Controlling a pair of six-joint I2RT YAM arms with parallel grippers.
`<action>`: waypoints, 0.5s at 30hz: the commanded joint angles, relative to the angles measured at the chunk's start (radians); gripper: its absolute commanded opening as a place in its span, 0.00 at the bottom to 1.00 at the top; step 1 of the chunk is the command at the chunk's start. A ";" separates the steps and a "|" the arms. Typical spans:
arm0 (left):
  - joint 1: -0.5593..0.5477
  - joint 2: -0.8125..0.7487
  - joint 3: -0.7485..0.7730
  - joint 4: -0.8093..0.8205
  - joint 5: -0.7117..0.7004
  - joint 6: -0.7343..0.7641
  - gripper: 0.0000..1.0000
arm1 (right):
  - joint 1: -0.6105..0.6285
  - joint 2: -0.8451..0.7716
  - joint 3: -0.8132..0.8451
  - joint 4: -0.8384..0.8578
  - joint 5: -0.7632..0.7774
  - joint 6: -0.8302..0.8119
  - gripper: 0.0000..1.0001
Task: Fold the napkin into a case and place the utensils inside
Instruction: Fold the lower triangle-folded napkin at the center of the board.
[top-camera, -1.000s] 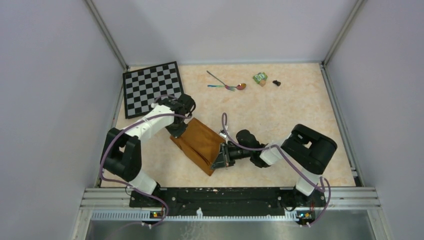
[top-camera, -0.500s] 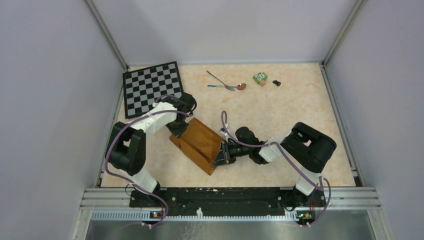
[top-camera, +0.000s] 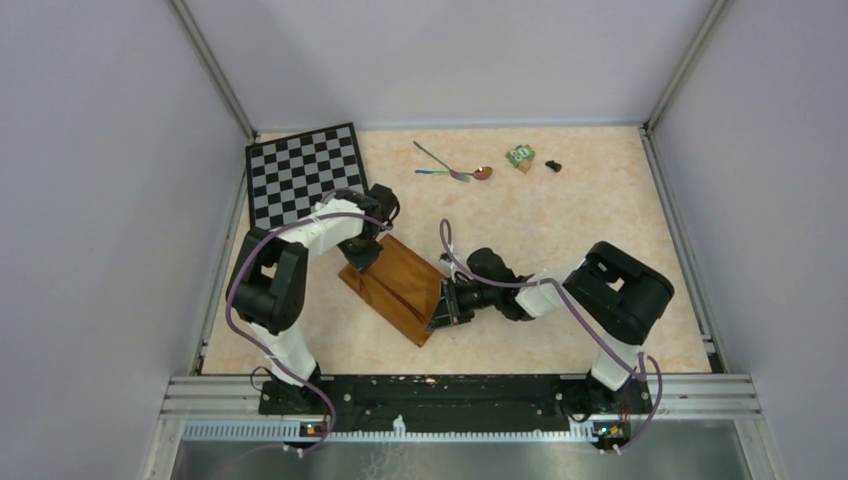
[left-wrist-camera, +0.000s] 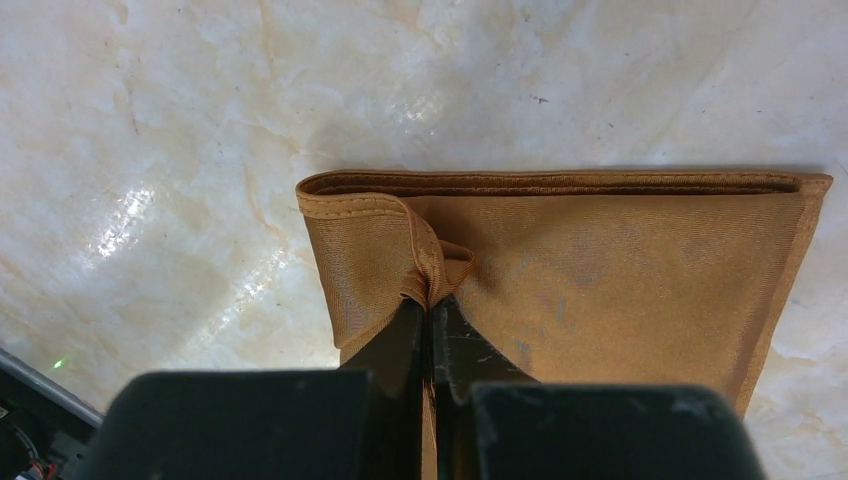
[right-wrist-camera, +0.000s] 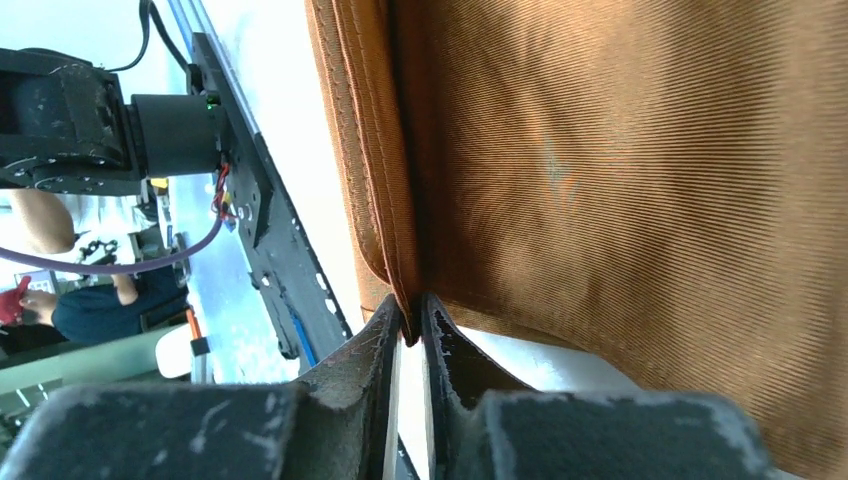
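Note:
The orange-brown napkin (top-camera: 400, 287) lies folded into a slanted rectangle in the middle of the table. My left gripper (top-camera: 362, 262) is shut on its far-left corner; in the left wrist view the cloth (left-wrist-camera: 600, 260) bunches up between the tips (left-wrist-camera: 432, 300). My right gripper (top-camera: 438, 306) comes in from the right and pinches the near-right edge. There the folded hem (right-wrist-camera: 395, 200) sits between the nearly closed tips (right-wrist-camera: 412, 312). The two utensils, a spoon (top-camera: 470, 175) and a thin second piece (top-camera: 431, 154), lie crossed at the back of the table.
A black-and-white chessboard (top-camera: 305, 177) lies at the back left, just behind the left arm. A small green block (top-camera: 519, 155) and a small black object (top-camera: 553, 165) sit right of the utensils. Grey walls close in the table on three sides.
The left arm's elbow has swung in toward the napkin and its gripper has edged right. The right gripper has slid slightly back. The napkin now lies lower and flatter.

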 joint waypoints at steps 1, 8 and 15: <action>0.011 0.007 0.020 0.037 -0.044 0.009 0.00 | -0.018 -0.012 0.030 -0.058 -0.007 -0.059 0.15; 0.010 0.025 0.013 0.046 -0.030 0.010 0.00 | -0.025 -0.138 0.032 -0.169 0.065 -0.203 0.53; 0.010 0.018 0.011 0.046 -0.028 0.012 0.00 | -0.026 -0.184 0.087 -0.201 0.113 -0.304 0.60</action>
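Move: The napkin, folded to a slanting strip, has its middle about 9 cm ahead and 7 cm left of the right hand, a centimetre or two below. From the left hand the same middle lies some 5 cm back and 7 cm right, about 2 cm lower. The utensils are roughly 25 cm ahead and 19 cm right of the left hand; the chessboard is about 22 cm ahead and 12 cm left of it. The folded edge at the napkin's near, right-hand end comes free as the right fingers open to over half their range; that hand dips slightly, then climbs to end about 2 cm higher, easing right and forward and rolling some 15 degrees so its forward side rises. The left hand keeps its shut pinch on the folds at the other end, creeping forward about 1 cm and slightly down. ##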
